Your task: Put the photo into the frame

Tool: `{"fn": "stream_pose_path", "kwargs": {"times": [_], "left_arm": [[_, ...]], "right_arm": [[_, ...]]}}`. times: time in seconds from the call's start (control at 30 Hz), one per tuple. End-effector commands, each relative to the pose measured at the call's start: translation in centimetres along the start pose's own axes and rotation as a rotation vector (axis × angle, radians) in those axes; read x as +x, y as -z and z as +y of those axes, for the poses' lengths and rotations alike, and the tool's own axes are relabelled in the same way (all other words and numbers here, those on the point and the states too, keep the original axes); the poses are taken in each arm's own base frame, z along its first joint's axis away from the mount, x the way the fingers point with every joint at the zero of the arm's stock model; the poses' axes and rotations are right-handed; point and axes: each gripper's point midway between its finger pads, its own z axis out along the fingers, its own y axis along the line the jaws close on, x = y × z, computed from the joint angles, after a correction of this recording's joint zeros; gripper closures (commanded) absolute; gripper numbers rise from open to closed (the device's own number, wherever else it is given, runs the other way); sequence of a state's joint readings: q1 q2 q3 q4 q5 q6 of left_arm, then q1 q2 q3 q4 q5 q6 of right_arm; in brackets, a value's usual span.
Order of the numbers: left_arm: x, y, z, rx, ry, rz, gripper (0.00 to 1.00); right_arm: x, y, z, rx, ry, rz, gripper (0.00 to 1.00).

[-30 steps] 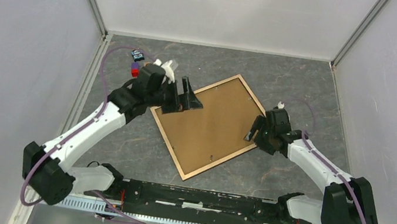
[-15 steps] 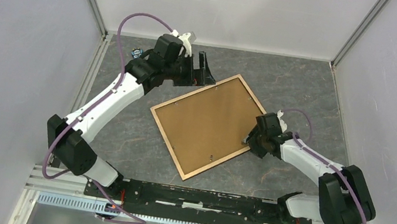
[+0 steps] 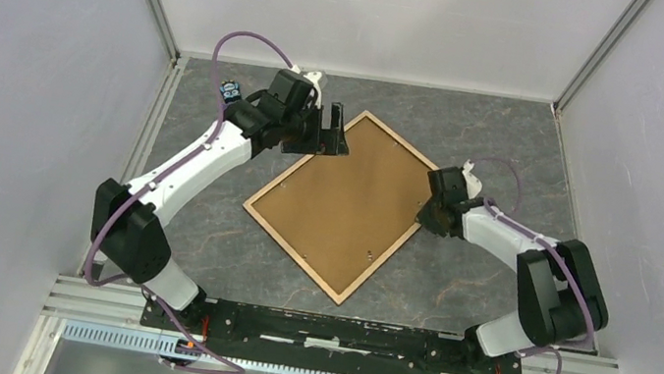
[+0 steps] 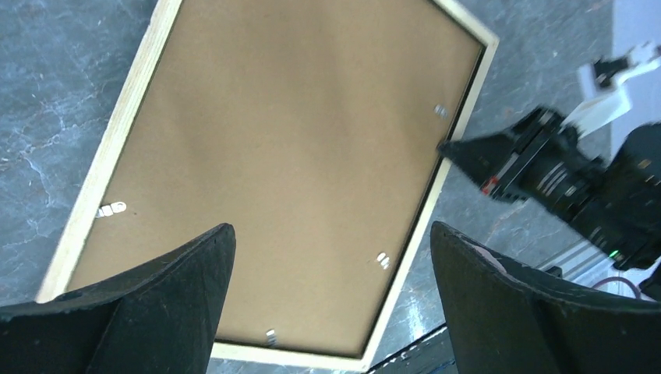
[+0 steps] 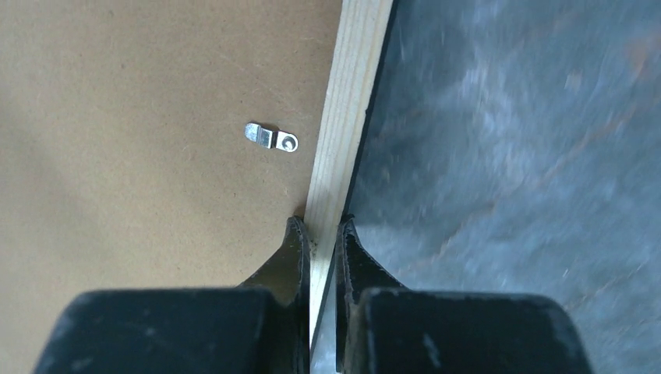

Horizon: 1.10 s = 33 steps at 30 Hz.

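The frame [image 3: 291, 253] lies face down mid-table, its light wood rails around a brown backing board [image 3: 345, 204]. My right gripper [image 3: 426, 211] is at the frame's right edge. In the right wrist view it [image 5: 319, 222] is shut on the wood rail [image 5: 351, 101], one finger on the board side and one on the outer side. My left gripper [image 3: 328, 132] hovers over the frame's far left edge, wide open [image 4: 329, 230] with nothing between its fingers; below it are the board [image 4: 281, 156] and rail [image 4: 117, 132]. The photo is out of view.
A small metal clip [image 5: 271, 138] sits on the board beside the gripped rail. A small blue and red object [image 3: 229, 89] lies at the far left corner. Grey walls enclose the table on three sides, and the arms' mounting rail [image 3: 326, 330] runs along the near edge.
My right gripper closed on the frame's right rail, and the frame turned and shifted slightly. My left arm swung from the frame's left corner toward the far edge, staying open.
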State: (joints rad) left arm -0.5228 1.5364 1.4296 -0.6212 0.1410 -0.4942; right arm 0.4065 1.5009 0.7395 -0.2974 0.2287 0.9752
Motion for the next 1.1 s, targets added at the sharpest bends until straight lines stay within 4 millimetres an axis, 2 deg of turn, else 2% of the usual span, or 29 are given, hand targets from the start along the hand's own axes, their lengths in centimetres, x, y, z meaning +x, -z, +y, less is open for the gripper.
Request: {"fn": "stream_pose_path", "kwargs": {"times": [0.0, 0.13, 0.27, 0.4, 0.57, 0.8, 1.0, 1.07], "left_arm": [[0.5, -0.8, 1.6, -0.057, -0.058, 0.027, 0.0], [1.0, -1.9, 3.6, -0.15, -0.082, 0.064, 0.0], [2.7, -4.0, 4.4, -0.17, -0.077, 0.147, 0.02], [5.1, -6.6, 5.6, -0.197, -0.059, 0.27, 0.07], [6.2, -8.2, 7.2, -0.26, -0.023, 0.298, 0.12], [6.7, -10.2, 10.0, -0.3, 0.074, 0.325, 0.15], [9.0, -11.6, 9.8, -0.255, 0.166, 0.374, 0.22], [9.4, -11.8, 10.3, -0.279, 0.185, 0.38, 0.23]], "right_arm": [[-2.5, -2.5, -3.9, 0.133, 0.348, 0.024, 1.0], [-4.2, -4.2, -2.9, 0.074, 0.551, 0.092, 1.0], [-5.2, -5.0, -1.8, 0.012, 0.677, 0.081, 1.0], [-5.8, -5.2, -1.2, -0.023, 0.75, 0.057, 1.0], [-7.0, -4.7, -0.8, -0.022, 0.778, 0.025, 0.98], [-8.5, -2.7, 0.6, -0.058, 0.758, -0.019, 0.44], [-10.1, -1.2, 2.0, -0.088, 0.68, -0.084, 0.33], [-10.7, -0.9, 2.8, -0.11, 0.655, -0.106, 0.29]]}}
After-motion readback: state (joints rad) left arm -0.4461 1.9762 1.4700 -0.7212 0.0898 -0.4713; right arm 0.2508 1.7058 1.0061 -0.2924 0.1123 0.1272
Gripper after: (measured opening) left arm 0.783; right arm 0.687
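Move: My right hand already pinches the frame's right rim. The frame's middle lies about 18 cm to its left and 3 cm ahead, and a metal clip on the backing about 5 cm ahead and 1 cm left. From my raised left hand, the stretch of left rim I go for is some 6 cm ahead, 4 cm left and 20 cm below. The frame's middle is 7 cm right of that hand and 4 cm back, its far corner 20 cm ahead and 8 cm right. With my right fingers still shut on the right rim, I drag it about 9 cm forward and a little right, my wrist turning counter-clockwise, then open my fingers around the rim and ease slightly back. Meanwhile my left hand drops some 17 cm towards the left rim, drifting left, fingers tipping steeper and closing only partway. ##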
